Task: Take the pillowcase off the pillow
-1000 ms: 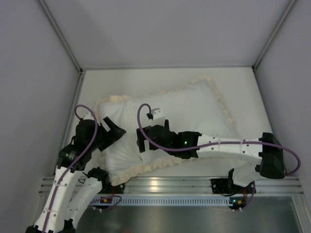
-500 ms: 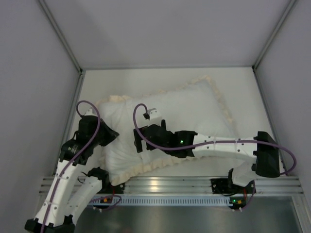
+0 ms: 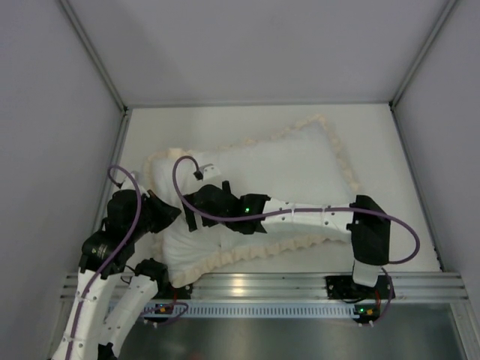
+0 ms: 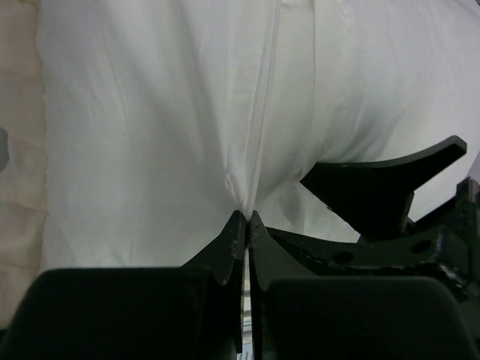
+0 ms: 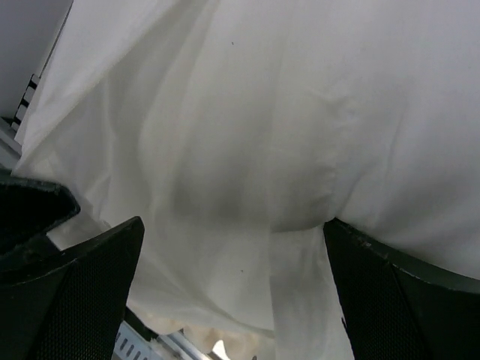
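Note:
The pillowcase (image 3: 300,161) lies white face up on the table, its cream frill (image 3: 335,146) running all round. It bulges with the pillow inside, which is hidden. At its near-left end, my left gripper (image 3: 163,214) is shut on a pinched ridge of the white pillowcase fabric (image 4: 150,135), the fold running up from the fingertips (image 4: 237,229). My right gripper (image 3: 190,218) reaches across from the right and stands open right beside the left one. Its fingers (image 5: 86,289) spread wide over the white cloth (image 5: 247,150), pressing into it.
Grey walls close in the table on the left, back and right. A metal rail (image 3: 247,285) runs along the near edge just below the frill. The right arm (image 3: 315,217) lies across the pillowcase's near half. Its finger (image 4: 382,187) shows in the left wrist view.
My left gripper has closed on a fold of the pillowcase and pulled slightly back. The right arm has swung left across the pillowcase, its gripper still open.

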`<state>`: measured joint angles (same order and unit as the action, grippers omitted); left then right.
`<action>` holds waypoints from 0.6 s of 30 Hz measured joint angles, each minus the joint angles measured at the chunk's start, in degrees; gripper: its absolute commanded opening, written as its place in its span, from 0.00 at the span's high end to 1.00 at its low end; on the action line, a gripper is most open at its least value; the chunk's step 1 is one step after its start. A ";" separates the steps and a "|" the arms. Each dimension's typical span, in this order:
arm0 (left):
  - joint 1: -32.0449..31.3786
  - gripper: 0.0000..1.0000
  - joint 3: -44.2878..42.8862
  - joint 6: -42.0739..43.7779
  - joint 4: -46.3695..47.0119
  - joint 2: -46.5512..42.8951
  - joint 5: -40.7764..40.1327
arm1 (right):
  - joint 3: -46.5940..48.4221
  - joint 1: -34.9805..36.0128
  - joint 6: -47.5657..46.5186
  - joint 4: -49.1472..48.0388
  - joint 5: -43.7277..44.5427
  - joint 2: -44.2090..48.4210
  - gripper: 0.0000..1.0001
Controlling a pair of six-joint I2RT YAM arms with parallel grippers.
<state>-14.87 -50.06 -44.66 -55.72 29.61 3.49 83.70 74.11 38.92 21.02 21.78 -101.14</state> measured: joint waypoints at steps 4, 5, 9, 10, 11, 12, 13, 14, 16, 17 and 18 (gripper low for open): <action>0.00 1.00 0.02 0.59 -0.33 -0.17 0.48 | 2.89 0.00 -0.33 0.11 -0.15 -4.46 0.01; 0.00 1.00 0.04 0.70 -0.48 -0.20 0.48 | 3.28 0.00 -0.37 0.17 -0.11 -5.40 0.01; 0.00 1.00 0.63 1.07 -1.18 -0.28 0.15 | 4.66 0.02 0.42 0.85 1.88 -8.50 0.02; 0.00 1.00 0.87 1.07 -1.18 -0.37 0.09 | 5.31 0.02 0.90 1.11 2.67 -9.18 0.06; 0.00 1.00 1.03 1.05 -1.16 -0.50 0.09 | 6.08 0.07 1.66 1.53 4.13 -10.05 0.10; 0.00 1.00 1.14 1.05 -1.18 -0.63 0.07 | 6.54 0.13 2.43 1.79 5.46 -10.75 0.16; 0.00 1.00 1.18 1.05 -1.16 -0.81 0.00 | 6.71 0.22 3.48 2.10 6.97 -11.26 0.31; 0.00 1.00 1.18 1.05 -1.14 -1.01 -0.09 | 6.73 0.33 4.24 2.32 8.44 -11.67 0.45; 0.00 1.00 1.18 1.01 -1.14 -1.27 -0.09 | 6.73 0.42 5.40 2.54 10.64 -12.33 0.89; 0.00 1.00 1.18 0.94 -1.11 -1.38 -0.07 | 6.73 0.42 6.08 2.47 11.65 -12.61 1.00; 0.00 1.00 1.18 0.90 -1.09 -1.40 0.02 | 6.73 0.42 6.80 2.38 12.46 -12.79 1.00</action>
<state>-14.87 -48.88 -43.77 -56.82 28.21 3.51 90.43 74.52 45.71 23.40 34.24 -113.93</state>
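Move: Just ahead and below the open right gripper, about 3 cm farther out, 1 cm left and 6 cm down, lies the loose white pillowcase cloth it will gather. The fold already held by the left fingers is some 6 cm to the right hand's left, 1 cm back and 2 cm higher. The near frill runs about 12 cm back, straight behind and 15 cm below. From the left hand, that loose cloth lies roughly 4 cm ahead, 5 cm right and 8 cm down. Dipping into the loose white cloth beside the left gripper, the right hand slips a touch left, then goes down nearly 6 cm and forward about 3 cm, turning clockwise some 10 degrees. Late on its wide-open fingers close most of the way and pinch up a fold of the pillowcase. The left hand keeps its shut grip on its own fold, easing about 1 cm down. ##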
